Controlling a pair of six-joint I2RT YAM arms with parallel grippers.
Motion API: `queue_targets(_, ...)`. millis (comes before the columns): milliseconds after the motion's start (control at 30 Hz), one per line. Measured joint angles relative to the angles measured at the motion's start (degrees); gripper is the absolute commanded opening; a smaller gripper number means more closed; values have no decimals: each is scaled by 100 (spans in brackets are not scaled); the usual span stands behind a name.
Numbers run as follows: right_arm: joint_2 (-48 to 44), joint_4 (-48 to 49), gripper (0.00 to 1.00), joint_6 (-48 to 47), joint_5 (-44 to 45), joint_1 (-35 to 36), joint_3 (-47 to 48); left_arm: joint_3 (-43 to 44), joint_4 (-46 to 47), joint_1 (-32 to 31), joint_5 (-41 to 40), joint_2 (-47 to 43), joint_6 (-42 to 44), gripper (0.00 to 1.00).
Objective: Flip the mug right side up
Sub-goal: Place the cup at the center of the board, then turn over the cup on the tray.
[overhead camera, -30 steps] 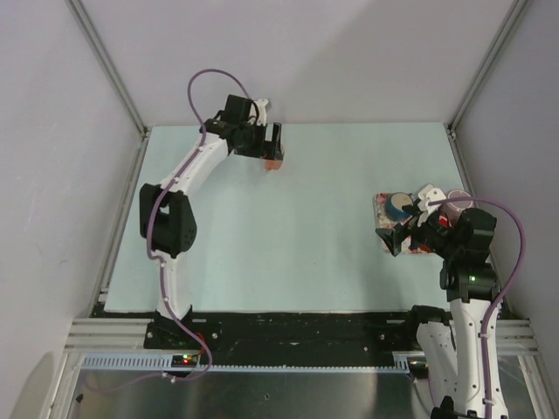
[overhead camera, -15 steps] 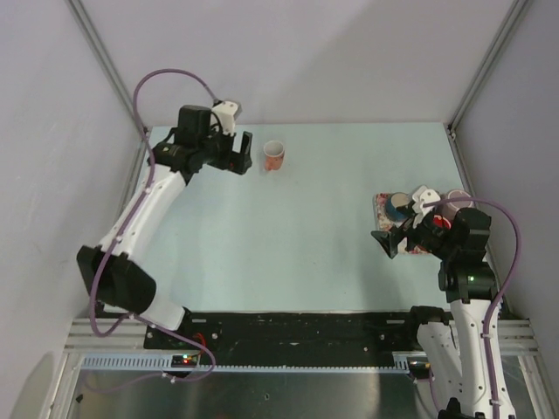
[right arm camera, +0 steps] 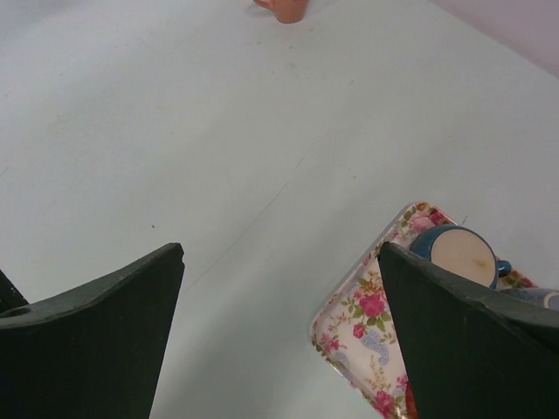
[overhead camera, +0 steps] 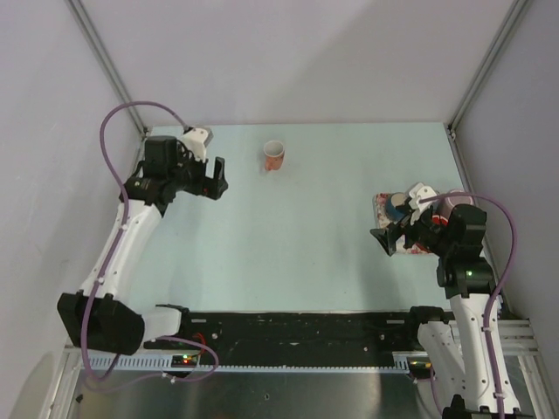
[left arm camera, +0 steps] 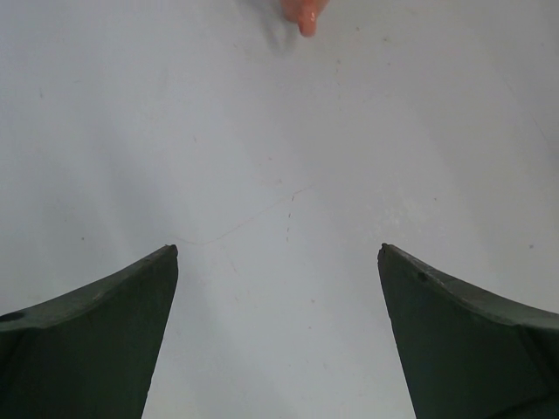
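The small pink mug (overhead camera: pixel 274 156) stands on the table at the back centre with its mouth facing up. It shows only as a sliver at the top edge of the left wrist view (left arm camera: pixel 303 13) and of the right wrist view (right arm camera: pixel 284 9). My left gripper (overhead camera: pixel 216 178) is open and empty, well to the left of the mug, with bare table between its fingers (left arm camera: pixel 278 253). My right gripper (overhead camera: pixel 385 239) is open and empty at the left edge of the floral tray (right arm camera: pixel 367 323), far from the mug.
The floral tray (overhead camera: pixel 381 202) at the right holds a blue mug (overhead camera: pixel 399 206) (right arm camera: pixel 458 253) and other crockery partly hidden by my right arm. Grey walls and metal rails close in the table on the left, back and right.
My left gripper was at the mug a second ago; it has drawn away to the left and toward the near side, leaving the mug standing alone. The right arm barely moved.
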Motion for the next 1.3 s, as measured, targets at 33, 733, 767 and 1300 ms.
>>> queue_targets(33,15,13,99,4,20,0,0,-129,17,0,44,-109,42,100)
queue_targets(733,918,-396,99,-26,1773,-74,734,-2201,802,0,627,-2026,942,100)
queue_targets(767,942,-439,99,-35,1821,-96,739,-2249,820,0,640,-2031,955,100)
queue_targets(1300,2251,-1703,98,-431,2413,-643,1906,-2588,946,0,970,-1851,1099,100)
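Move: The orange mug, already standing upright and released, lies from the left gripper about 16 cm ahead, 14 cm to the right and 19 cm below. From the right gripper, the red mug in the flowered tray is roughly 20 cm to the right, about 1 cm ahead and 19 cm lower. At that same depth, the blue mug is some 10 cm ahead and 10 cm to the right of this gripper, the grey mug 10 cm ahead and 18 cm to the right. Swing the open right gripper about 10 cm to the right and some 5 cm forward over the tray, towards the red mug, turning it clockwise and tipping the fingers down. Meanwhile draw the empty left gripper back about 7 cm, away from the orange mug, then sink it some 5 cm while it turns slightly clockwise, fingers still wide. ##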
